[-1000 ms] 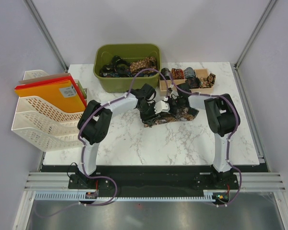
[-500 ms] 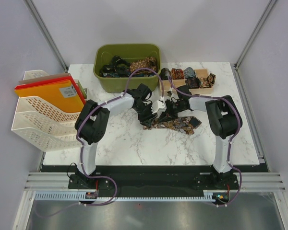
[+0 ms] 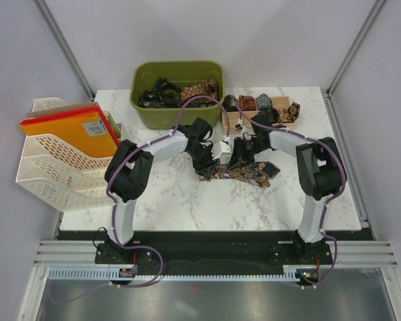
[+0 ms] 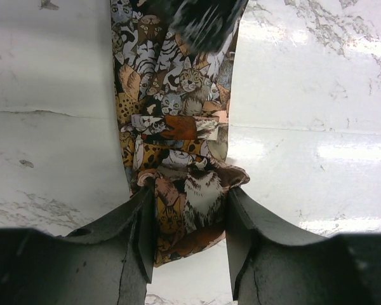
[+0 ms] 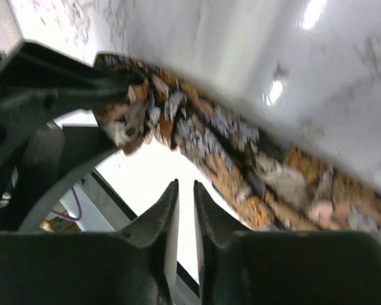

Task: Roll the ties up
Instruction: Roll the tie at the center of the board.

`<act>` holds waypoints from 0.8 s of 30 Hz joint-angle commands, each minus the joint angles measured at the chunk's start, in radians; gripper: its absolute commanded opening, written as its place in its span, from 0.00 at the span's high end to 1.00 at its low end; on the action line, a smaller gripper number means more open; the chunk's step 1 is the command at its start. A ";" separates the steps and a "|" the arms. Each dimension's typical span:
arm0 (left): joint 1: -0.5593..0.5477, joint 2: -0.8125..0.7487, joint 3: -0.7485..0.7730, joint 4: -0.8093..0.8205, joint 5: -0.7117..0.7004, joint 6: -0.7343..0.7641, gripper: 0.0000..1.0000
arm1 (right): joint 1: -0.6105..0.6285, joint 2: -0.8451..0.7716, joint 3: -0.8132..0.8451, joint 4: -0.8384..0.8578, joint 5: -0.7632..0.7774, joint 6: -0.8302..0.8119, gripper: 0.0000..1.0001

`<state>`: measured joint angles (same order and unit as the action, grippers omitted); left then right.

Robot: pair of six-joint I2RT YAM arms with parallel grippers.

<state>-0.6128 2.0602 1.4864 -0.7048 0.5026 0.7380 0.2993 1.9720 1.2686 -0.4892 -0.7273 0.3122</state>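
Note:
A cat-print tie [image 3: 248, 172] lies stretched across the marble table [image 3: 187, 200]. My left gripper [image 3: 210, 163] is at its left end. In the left wrist view the tie [image 4: 178, 136] runs away from me, and its folded end sits between the jaws of the left gripper [image 4: 189, 236], which press on both its edges. My right gripper [image 3: 238, 158] hovers over the tie's middle. In the blurred right wrist view the right gripper [image 5: 185, 210] is parted only by a narrow slit with nothing in it, and the tie [image 5: 241, 152] lies beyond its tips.
A green bin [image 3: 177, 67] at the back holds several loose ties [image 3: 199, 87]. To its right a wooden box [image 3: 285, 124] holds rolled ties [image 3: 263, 103]. White file trays [image 3: 53, 167] with orange folders [image 3: 87, 130] stand at the left edge.
The tie already lay stretched out to the right a second ago. The right gripper has lifted off it and moved slightly back.

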 commanded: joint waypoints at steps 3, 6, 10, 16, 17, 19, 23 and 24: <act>-0.001 0.075 -0.058 -0.117 -0.078 0.020 0.91 | -0.011 -0.150 -0.124 -0.204 0.124 -0.124 0.85; -0.001 0.071 -0.066 -0.117 -0.076 0.018 0.91 | -0.002 -0.217 -0.169 -0.219 0.248 -0.201 0.88; -0.001 0.069 -0.075 -0.116 -0.075 0.018 0.91 | 0.012 -0.237 -0.225 -0.250 0.423 -0.305 0.98; 0.001 0.072 -0.072 -0.113 -0.076 0.020 0.91 | 0.015 -0.168 -0.224 -0.235 0.526 -0.314 0.99; 0.001 0.074 -0.071 -0.113 -0.076 0.020 0.91 | 0.015 -0.157 -0.219 -0.215 0.586 -0.314 1.00; 0.001 0.077 -0.069 -0.114 -0.081 0.023 0.91 | 0.012 -0.124 -0.200 -0.206 0.638 -0.268 1.00; 0.002 0.075 -0.071 -0.114 -0.088 0.027 0.91 | -0.006 -0.157 -0.175 -0.175 0.721 -0.234 0.99; 0.002 0.074 -0.072 -0.114 -0.088 0.031 0.91 | -0.009 -0.188 -0.170 -0.164 0.727 -0.226 0.97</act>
<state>-0.6125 2.0598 1.4818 -0.6994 0.5053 0.7391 0.3172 1.7969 1.0840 -0.7734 -0.2512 0.0750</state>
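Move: The left gripper already holds the rolled part of the tie. The tie's loose near strand lies about 19 cm to its right and 1 cm back. From the right hand, that strand is some 10 cm right, 5 cm back and 4 cm below. The tail's dark end lies about 16 cm right of the right hand and level with it, and the roll some 9 cm left and 2 cm back. Draw the right gripper away from the roll, about 10 cm to the right and 8 cm back. Lift it a touch first, then sink it nearly to the board. As it travels, swing the fingers some 30 degrees to point more steeply down and shut them empty, then ease forward a little so the closed tips meet the near edge of the loose strand. Keep the left gripper still on the roll. ##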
